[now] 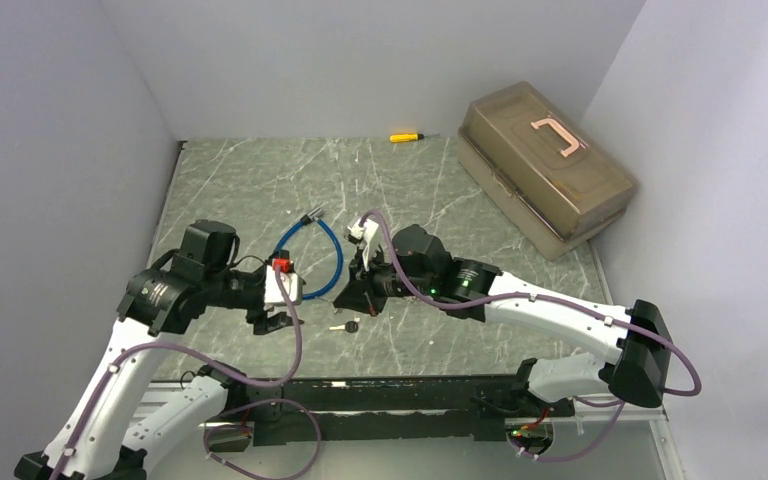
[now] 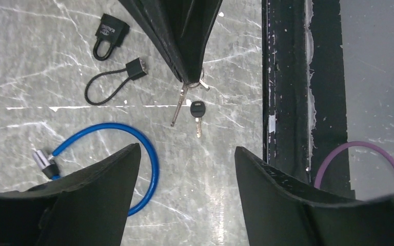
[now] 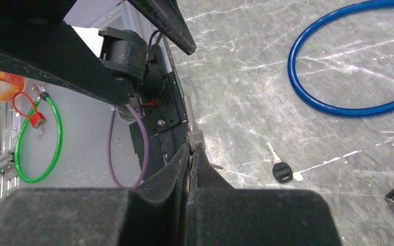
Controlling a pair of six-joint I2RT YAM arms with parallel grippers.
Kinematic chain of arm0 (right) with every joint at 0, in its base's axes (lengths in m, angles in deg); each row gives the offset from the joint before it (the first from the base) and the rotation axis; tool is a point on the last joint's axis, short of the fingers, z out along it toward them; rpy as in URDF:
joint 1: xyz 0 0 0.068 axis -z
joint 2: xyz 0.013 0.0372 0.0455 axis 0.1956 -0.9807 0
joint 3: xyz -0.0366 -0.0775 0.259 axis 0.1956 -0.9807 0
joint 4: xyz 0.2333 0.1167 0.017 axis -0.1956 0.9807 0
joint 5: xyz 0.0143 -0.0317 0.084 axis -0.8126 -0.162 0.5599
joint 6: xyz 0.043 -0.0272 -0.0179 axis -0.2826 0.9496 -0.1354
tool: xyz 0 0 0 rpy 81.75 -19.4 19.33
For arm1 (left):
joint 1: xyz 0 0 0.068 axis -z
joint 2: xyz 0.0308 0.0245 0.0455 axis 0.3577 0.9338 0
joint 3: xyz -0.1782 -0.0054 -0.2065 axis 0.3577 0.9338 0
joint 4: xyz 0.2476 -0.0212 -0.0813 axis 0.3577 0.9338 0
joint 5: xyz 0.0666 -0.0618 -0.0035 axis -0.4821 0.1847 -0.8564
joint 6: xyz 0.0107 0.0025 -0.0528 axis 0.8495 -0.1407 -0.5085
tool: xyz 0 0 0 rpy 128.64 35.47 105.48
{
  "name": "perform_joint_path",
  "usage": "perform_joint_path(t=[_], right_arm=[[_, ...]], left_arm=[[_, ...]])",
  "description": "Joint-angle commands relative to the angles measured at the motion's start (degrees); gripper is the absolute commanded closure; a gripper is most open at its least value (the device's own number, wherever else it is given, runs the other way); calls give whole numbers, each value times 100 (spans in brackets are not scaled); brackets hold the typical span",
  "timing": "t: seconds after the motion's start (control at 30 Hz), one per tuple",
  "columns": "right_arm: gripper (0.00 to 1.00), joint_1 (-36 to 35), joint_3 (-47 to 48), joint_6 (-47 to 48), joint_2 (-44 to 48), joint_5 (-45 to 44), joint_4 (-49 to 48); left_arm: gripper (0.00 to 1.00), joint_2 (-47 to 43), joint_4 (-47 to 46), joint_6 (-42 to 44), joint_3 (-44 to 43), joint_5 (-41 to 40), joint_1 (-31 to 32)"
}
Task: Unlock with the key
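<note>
My right gripper [image 3: 191, 148] is shut on a silver key [image 3: 192, 123], whose blade sticks out past the fingertips. In the left wrist view that gripper [image 2: 190, 77] comes down from the top with the silver key [image 2: 178, 106] hanging below it on a ring. A black-headed key [image 2: 197, 111] lies on the table beside it. A black padlock [image 2: 110, 32] and a small black cable lock [image 2: 114, 82] lie further off. My left gripper [image 2: 187, 151] is open over bare table, beside the blue cable lock [image 2: 142, 154].
A brown toolbox [image 1: 545, 165] stands at the back right and a yellow screwdriver [image 1: 405, 137] lies by the back wall. A green cable lock [image 3: 36, 133] with a red padlock sits below the table's near edge [image 2: 287, 102].
</note>
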Motion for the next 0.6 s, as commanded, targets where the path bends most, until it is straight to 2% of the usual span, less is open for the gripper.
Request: perform_joint_path(t=[0.0, 0.07, 0.27, 0.37, 0.57], right_arm=[[100, -47, 403, 109, 44, 385, -86], [100, -71, 485, 155, 45, 420, -57], [100, -210, 761, 401, 12, 290, 272], [100, -305, 862, 549, -10, 107, 497], [100, -408, 891, 694, 82, -210, 609]], left_arm=[[31, -23, 32, 274, -294, -156, 302], [33, 116, 104, 245, -356, -253, 416], [29, 536, 99, -133, -570, -101, 474], [31, 617, 57, -243, -742, 16, 483], [49, 874, 493, -282, -1024, 344, 555]])
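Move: The key juts sideways from my closed right fingers, about 6 cm to the right of my open left hand, level with it front to back and roughly 2 cm lower. Counted from my right hand, the open left fingers wait about 8 cm to the left, level front to back, 1 cm higher. From my left hand, the black-headed key lies on the table some 10 cm right, 3 cm ahead and 16 cm down; the blue cable loop centres about 16 cm ahead, 2 cm right and 17 cm down. I bring my hands together in the air for a handover: my right hand, still pinching the key, rises about 3 cm and draws back some 2 cm, while my left hand eases about 2 cm right towards the blade and ends slightly higher. My left fingers close part-way around the blade's end without shutting on it. ##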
